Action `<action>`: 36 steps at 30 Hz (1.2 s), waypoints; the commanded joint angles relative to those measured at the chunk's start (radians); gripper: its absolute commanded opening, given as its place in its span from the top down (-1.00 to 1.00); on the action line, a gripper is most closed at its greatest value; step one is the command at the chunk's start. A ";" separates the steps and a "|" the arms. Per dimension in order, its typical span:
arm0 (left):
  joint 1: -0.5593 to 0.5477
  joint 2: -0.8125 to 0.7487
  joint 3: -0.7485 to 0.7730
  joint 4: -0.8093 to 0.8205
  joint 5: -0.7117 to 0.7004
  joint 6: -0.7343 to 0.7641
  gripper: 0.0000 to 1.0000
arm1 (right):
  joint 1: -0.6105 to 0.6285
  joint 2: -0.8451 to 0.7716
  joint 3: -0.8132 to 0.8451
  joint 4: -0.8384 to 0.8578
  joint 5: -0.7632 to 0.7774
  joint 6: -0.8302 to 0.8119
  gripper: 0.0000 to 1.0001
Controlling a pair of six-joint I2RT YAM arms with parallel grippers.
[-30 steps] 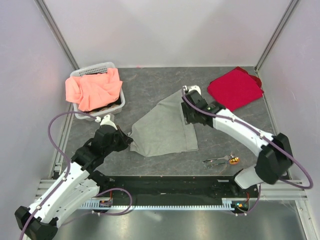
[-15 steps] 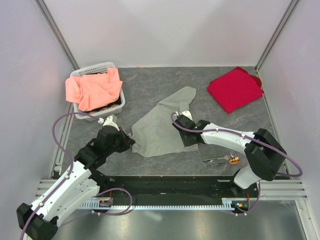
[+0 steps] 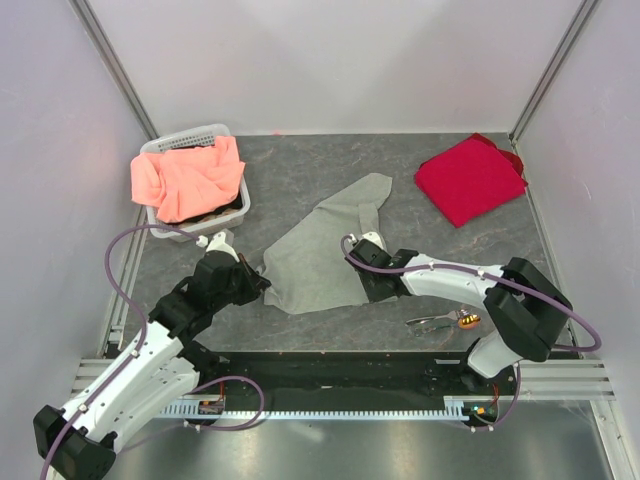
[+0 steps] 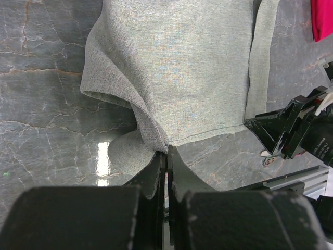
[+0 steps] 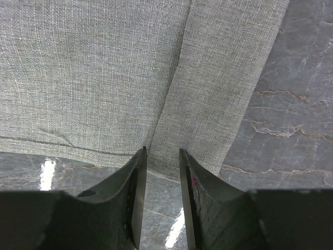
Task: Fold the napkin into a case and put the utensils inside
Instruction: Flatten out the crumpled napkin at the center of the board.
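Observation:
The grey-green napkin lies spread on the dark table, a narrow strip folded over along its right side. My left gripper is shut on the napkin's near left corner, which rises in a fold from the table. My right gripper is low at the napkin's near right edge. Its jaws stand open with a narrow gap over the cloth's hem, gripping nothing. The utensils, silvery with an orange-brown end, lie on the table near the right arm's base.
A bright red cloth lies at the back right. A white basket at the back left holds a salmon-orange cloth. The right arm shows at the right of the left wrist view.
My right gripper has come from the napkin's far right part down to its near right edge, and its jaws have narrowed. The napkin's far corner now lies flat. The left gripper kept its hold.

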 commanded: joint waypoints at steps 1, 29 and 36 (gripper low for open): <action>0.003 0.000 0.004 0.041 0.004 -0.020 0.96 | 0.003 0.019 -0.017 0.042 0.030 0.013 0.33; 0.005 -0.132 0.635 -0.011 -0.003 0.288 0.96 | -0.031 -0.892 0.311 0.022 0.193 -0.105 1.00; 0.003 -0.163 0.884 0.011 0.146 0.311 0.96 | -0.031 -1.058 0.460 0.073 -0.015 -0.105 1.00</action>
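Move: The right fingers hang part-open around the napkin's near edge, its near right corner only about 1 cm below and some 3 cm to their right; the napkin's middle lies roughly 10 cm ahead and 9 cm left. The utensils lie about 16 cm right and 5 cm back. The left hand already holds the napkin's near left corner, raised; from it the near right corner is about 21 cm right and 2 cm back, some 9 cm below. The basket stands 19 cm ahead and 15 cm left of it. The right fingers close and pinch the napkin by its near right corner while the left keeps its grip on the near left one. Then both hands sweep upward with quickening speed, the left some 37 cm and the right about 45 cm, spreading slightly apart and ending a little farther back, wrists tipping the fingers up 50 degrees or more. ##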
